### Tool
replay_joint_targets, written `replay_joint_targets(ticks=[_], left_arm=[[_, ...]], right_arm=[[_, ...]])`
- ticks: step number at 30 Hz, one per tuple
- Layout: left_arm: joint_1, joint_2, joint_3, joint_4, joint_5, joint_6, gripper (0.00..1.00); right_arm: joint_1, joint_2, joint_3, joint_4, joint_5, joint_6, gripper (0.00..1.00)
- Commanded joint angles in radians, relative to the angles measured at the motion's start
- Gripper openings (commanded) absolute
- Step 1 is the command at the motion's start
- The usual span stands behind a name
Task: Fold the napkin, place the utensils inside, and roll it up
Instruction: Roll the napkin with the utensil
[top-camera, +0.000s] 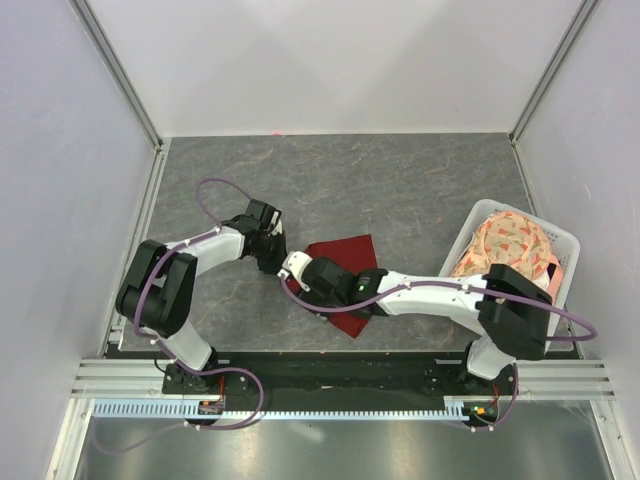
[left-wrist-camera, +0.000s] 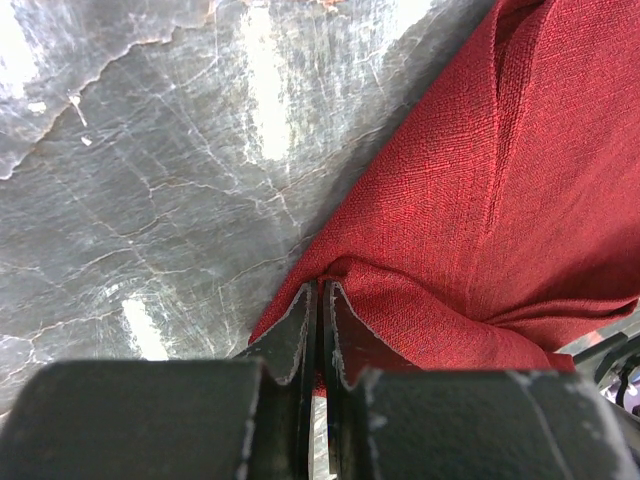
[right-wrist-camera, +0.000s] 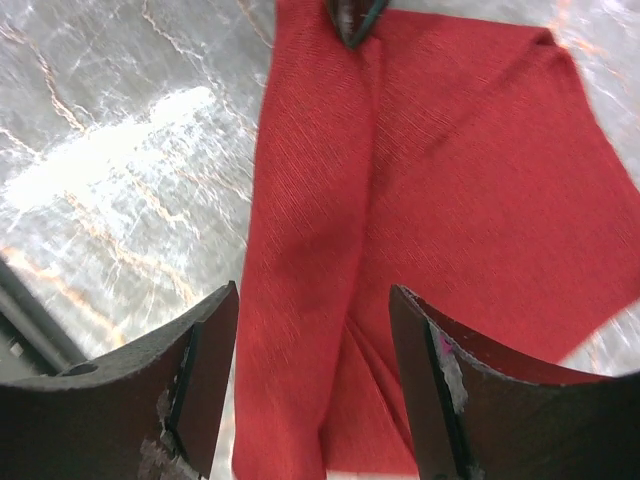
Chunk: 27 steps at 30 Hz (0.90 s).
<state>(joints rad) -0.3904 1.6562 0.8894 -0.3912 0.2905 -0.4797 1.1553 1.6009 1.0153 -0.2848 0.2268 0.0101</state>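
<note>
The dark red napkin (top-camera: 345, 252) lies on the grey marble table, partly under my right arm. In the left wrist view my left gripper (left-wrist-camera: 322, 288) is shut on a bunched edge of the napkin (left-wrist-camera: 480, 200), down at the table surface. My right gripper (right-wrist-camera: 313, 290) hovers open just above the napkin (right-wrist-camera: 460, 180), straddling a long rolled or folded ridge along its left side. From the top the two grippers, left (top-camera: 271, 262) and right (top-camera: 290, 270), nearly meet at the cloth's left edge. The utensils are out of view.
A white basket (top-camera: 462, 240) at the right holds a peach-and-cream patterned cloth (top-camera: 510, 245). White walls with metal posts enclose the table on three sides. The right forearm crosses over the napkin's near part.
</note>
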Motion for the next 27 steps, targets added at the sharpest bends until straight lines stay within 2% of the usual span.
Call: replay_joint_targets(ticks=[1,9,14,17,18,21,24,25,26,27], left_arm=[[-0.007,0.022,0.025,-0.067,0.004,0.046,0.02],[-0.005,0.036,0.04,-0.072,0.021,0.053,0.02],[-0.007,0.039,0.046,-0.071,0.038,0.059,0.02],[-0.007,0.03,0.045,-0.071,0.039,0.067,0.02],[-0.007,0.027,0.045,-0.072,0.039,0.07,0.03],[-0.007,0.008,0.043,-0.071,0.035,0.069,0.09],[-0.001,-0.027,0.046,-0.069,0.024,0.059,0.32],[0.005,-0.038,0.048,-0.071,0.018,0.05,0.49],[0.011,-0.05,0.051,-0.071,0.01,0.047,0.54],[0.021,-0.077,0.049,-0.071,-0.011,0.038,0.65]], right_arm=[[0.015,0.065,-0.018,0.139,0.0,-0.061,0.7],[0.015,0.142,-0.026,0.184,-0.026,-0.058,0.7],[0.008,0.211,-0.008,0.158,-0.044,-0.039,0.66],[-0.005,0.235,-0.009,0.145,-0.075,-0.019,0.59],[-0.011,0.243,-0.009,0.142,-0.087,-0.015,0.53],[-0.029,0.257,-0.017,0.13,-0.144,-0.01,0.41],[-0.046,0.255,-0.035,0.127,-0.223,0.017,0.3],[-0.052,0.252,-0.041,0.131,-0.259,0.021,0.28],[-0.061,0.249,-0.047,0.131,-0.286,0.022,0.26],[-0.066,0.237,-0.066,0.144,-0.344,0.025,0.24]])
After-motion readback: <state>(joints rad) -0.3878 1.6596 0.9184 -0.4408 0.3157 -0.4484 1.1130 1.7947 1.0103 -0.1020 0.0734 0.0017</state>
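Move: The napkin's folded left edge, at the stretch to be gripped, lies about 3 cm left of the right hand, level with it fore and aft and some 6 cm below. The napkin's left corner, still pinched in the left fingers, is about 7 cm ahead and 9 cm left of the right hand; the near corner is some 6 cm back, 8 cm right. From the left hand, that stretch of edge is roughly 7 cm back and 6 cm right, at its height. The right fingers come down around the napkin's folded left edge and pinch it: the open hand sinks almost 6 cm and drifts about 3 cm left, closing as it reaches the cloth and tipping only slightly. Meanwhile the left hand stays low, holding the left corner, then spreads its fingers to let go once the right has closed in, just starting to rise. ##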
